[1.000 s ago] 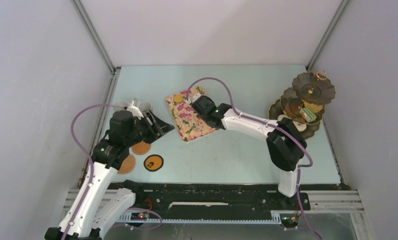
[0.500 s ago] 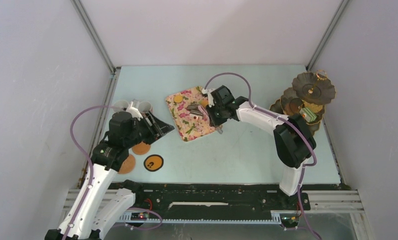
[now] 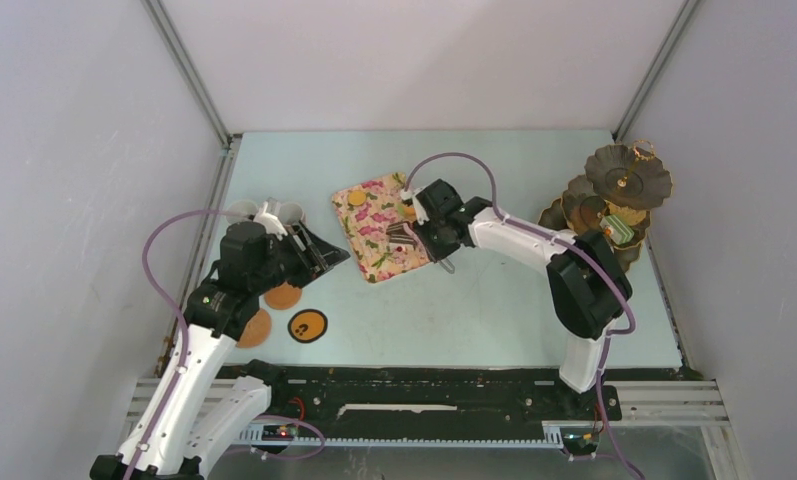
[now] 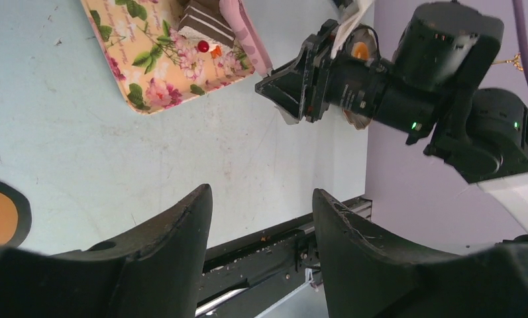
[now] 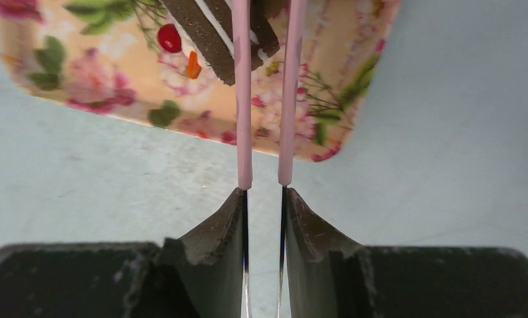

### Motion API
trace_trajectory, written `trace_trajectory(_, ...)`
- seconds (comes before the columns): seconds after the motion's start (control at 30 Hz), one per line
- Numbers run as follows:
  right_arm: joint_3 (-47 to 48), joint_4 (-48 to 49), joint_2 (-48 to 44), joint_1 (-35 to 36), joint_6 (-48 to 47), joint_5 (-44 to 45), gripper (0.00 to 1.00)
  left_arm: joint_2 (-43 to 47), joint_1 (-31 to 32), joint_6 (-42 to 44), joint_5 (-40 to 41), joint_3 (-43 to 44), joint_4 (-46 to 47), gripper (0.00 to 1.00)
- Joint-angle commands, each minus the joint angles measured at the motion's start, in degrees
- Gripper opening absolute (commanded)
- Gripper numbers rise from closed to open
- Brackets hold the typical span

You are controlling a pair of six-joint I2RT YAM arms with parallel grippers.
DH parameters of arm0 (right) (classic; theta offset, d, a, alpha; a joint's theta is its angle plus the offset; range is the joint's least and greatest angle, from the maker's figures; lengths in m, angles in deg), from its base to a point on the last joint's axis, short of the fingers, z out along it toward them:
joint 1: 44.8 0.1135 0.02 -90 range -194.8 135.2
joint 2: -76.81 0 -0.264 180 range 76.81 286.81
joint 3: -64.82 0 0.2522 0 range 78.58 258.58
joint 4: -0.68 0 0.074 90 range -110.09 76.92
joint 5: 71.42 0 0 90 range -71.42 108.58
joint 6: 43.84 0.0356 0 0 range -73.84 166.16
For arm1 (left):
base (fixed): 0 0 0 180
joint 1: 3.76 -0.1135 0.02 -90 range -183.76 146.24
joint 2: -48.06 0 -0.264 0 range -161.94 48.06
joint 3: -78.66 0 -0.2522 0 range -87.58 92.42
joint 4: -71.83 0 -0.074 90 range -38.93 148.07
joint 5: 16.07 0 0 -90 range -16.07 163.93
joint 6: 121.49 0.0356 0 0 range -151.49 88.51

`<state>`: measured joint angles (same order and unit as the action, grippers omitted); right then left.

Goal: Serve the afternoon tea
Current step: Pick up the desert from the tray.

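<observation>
A chocolate cake slice (image 5: 208,33) with a red berry lies on the floral tray (image 3: 366,240). My right gripper (image 5: 264,191) is shut on the pink tongs (image 5: 242,99), whose two arms reach over the slice (image 3: 399,234), one on top of it. Whether they pinch it I cannot tell. A round biscuit (image 3: 357,198) sits at the tray's far end. The dark tiered stand (image 3: 614,180) at the right holds a green-topped cake slice (image 3: 620,231). My left gripper (image 4: 261,192) hovers open and empty by the coasters (image 3: 283,296).
A black-rimmed coaster (image 3: 307,325) and another orange one (image 3: 255,327) lie at the near left. Pale mugs (image 3: 290,211) show partly behind my left arm. The enclosure walls stand close to the stand and to the left arm.
My right gripper has pulled back from over the tray to its right edge, uncovering the cake slice between the tongs' arms. Its jaws have eased slightly. The left arm has not moved.
</observation>
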<state>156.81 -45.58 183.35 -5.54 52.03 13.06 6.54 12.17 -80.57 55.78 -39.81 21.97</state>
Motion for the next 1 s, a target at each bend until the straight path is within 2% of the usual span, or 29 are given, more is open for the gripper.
trace_trajectory(0.0, -0.9, 3.9, -4.9, 7.9, -10.4, 20.4, 0.13, 0.3, -0.5, 0.6, 0.9, 1.1, 0.8, 0.62)
trace_trajectory(0.07, -0.3, 4.6, -3.3, 8.6, -10.8, 22.3, 0.12, 0.1, -0.4, -0.1, -0.1, 0.2, 1.9, 0.62)
trace_trajectory(0.13, 1.4, 2.9, -1.6, 8.6, -9.0, 23.0, 0.19, -0.1, -0.4, -0.6, -0.4, 0.1, 2.6, 0.62)
trace_trajectory(0.23, 1.6, 1.9, -1.8, 6.6, -4.5, 14.8, 0.26, 0.3, -0.4, -0.4, 0.0, 0.5, 2.2, 0.62)
trace_trajectory(0.43, -0.5, 2.8, -4.3, 3.7, -2.3, 2.0, 0.27, 1.2, -0.4, 0.0, 0.2, 0.3, 0.9, 0.62)
trace_trajectory(0.53, -0.5, 2.8, -5.3, 2.6, -1.4, 0.7, 0.23, 1.0, -0.5, -0.3, 0.0, 0.1, 1.6, 0.62)
trace_trajectory(0.7, -0.5, 0.8, -10.5, -0.4, 2.7, -4.1, 0.11, 0.3, -0.4, 0.3, -0.2, 1.3, 1.8, 0.62)
trace_trajectory(0.97, -8.4, -1.2, -30.2, -2.2, -0.5, -4.6, 0.05, -1.2, -0.4, 1.9, -2.8, 1.5, 3.6, 0.62)
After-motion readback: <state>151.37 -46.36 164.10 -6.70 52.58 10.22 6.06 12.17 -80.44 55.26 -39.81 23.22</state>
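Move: Below the right hand, clasped already in the tips of the tongs it holds, the chocolate cake slice sits about 4 cm ahead, 7 cm to the left and 8 cm lower, still on the flowered tray. The orange cookie lies some 9 cm ahead of the hand and 5 cm left; the tiered stand is about 4 cm ahead and 32 cm right. From the left hand the cake is roughly 13 cm ahead, 13 cm right and 23 cm below. Rocking first with the cake low over the tray, the right hand shifts a centimetre or two left and back while its wrist tilts nearly 20 degrees, then eases back. It then rises quickly, almost straight up by about 9 cm, the tongs' tips tilting over to the left. The fingers keep their grip on the tongs, which go on pinching the slice. ##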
